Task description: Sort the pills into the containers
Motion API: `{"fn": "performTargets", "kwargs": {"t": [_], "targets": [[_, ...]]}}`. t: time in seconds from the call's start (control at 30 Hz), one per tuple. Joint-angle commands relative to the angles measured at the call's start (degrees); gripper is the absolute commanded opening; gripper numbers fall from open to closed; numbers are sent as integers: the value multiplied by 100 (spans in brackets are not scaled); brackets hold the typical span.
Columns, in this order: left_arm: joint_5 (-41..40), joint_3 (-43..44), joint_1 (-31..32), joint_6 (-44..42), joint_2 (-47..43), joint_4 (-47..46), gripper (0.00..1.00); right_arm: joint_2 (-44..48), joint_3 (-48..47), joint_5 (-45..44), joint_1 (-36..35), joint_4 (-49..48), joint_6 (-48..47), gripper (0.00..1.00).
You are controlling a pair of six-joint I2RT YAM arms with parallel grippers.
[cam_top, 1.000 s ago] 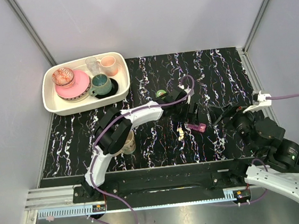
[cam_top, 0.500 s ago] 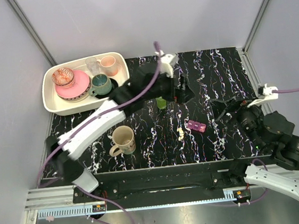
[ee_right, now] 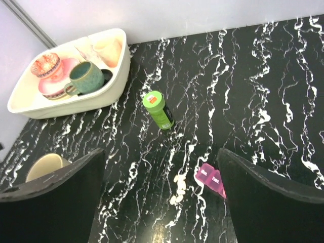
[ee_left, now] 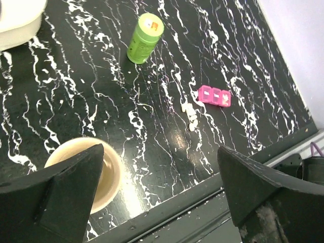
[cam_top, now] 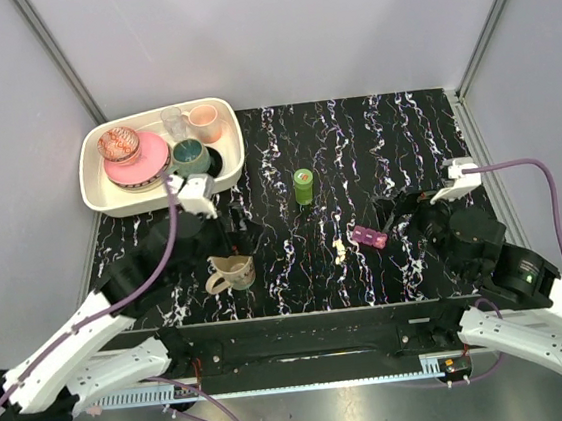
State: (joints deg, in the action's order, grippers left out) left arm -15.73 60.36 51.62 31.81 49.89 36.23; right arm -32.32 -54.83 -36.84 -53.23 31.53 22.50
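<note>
The lime-green bottle [cam_top: 304, 185] stands upright mid-table, also seen in the left wrist view [ee_left: 144, 38] and the right wrist view [ee_right: 159, 109]. The magenta pill box [cam_top: 369, 236] lies flat to its right front [ee_left: 214, 96] [ee_right: 210, 177]. A small heap of pale pills [cam_top: 340, 251] lies on the tabletop just left of the box [ee_left: 190, 114] [ee_right: 178, 187]. My left gripper [ee_left: 161, 152] is open and holds nothing, hanging over the front left by the mug. My right gripper [ee_right: 161, 152] is open with nothing in it, above the pills and box, which lie between its fingers in its view.
A beige mug [cam_top: 232, 272] stands at the front left, partly under my left finger [ee_left: 109, 172]. A cream tray [cam_top: 232, 170] at the back left holds cups and a pink plate, with a teal cup [ee_right: 86, 76] among them. The table's front rail [ee_left: 202, 202] runs along its near edge.
My left arm swung back from over the green bottle to the front left near the mug, leaving the bottle standing alone. The right arm shifted slightly towards the pill box.
</note>
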Motion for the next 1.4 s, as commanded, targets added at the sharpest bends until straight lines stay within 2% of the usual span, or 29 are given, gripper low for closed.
{"fn": "performTargets", "kwargs": {"t": [0.0, 0.17, 0.47, 1.37], "targets": [[-642, -559, 6, 492, -936, -63, 99, -11, 288, -131, 6, -235, 52, 96], [-809, -1078, 6, 554, -1586, -81, 99, -117, 438, -42, 6, -235, 201, 96], [-967, -1896, -2, 712, -2676, -257, 99, 278, 965, -183, 6, -191, 589, 95], [-1477, -1958, 6, 879, -2809, 77, 99, 68, 939, -139, 6, 20, 641, 96]]}}
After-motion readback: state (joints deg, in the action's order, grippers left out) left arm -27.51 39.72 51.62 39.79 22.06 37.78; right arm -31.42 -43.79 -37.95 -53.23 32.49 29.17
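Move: Neither hand holds anything. The pink pill box lies about 4 cm ahead of the right hand, neither left nor right of it and some 32 cm below; the loose pills are 7 cm left of the box and 3 cm nearer, and the green bottle is 15 cm ahead and 15 cm left of the right hand. From the left hand the pill box is 5 cm ahead, 27 cm right; the mug is 5 cm left, 1 cm back, 23 cm below. Left hand draws about 8 cm left, sinking; right sinks 8 cm over the pill box, both staying open. ##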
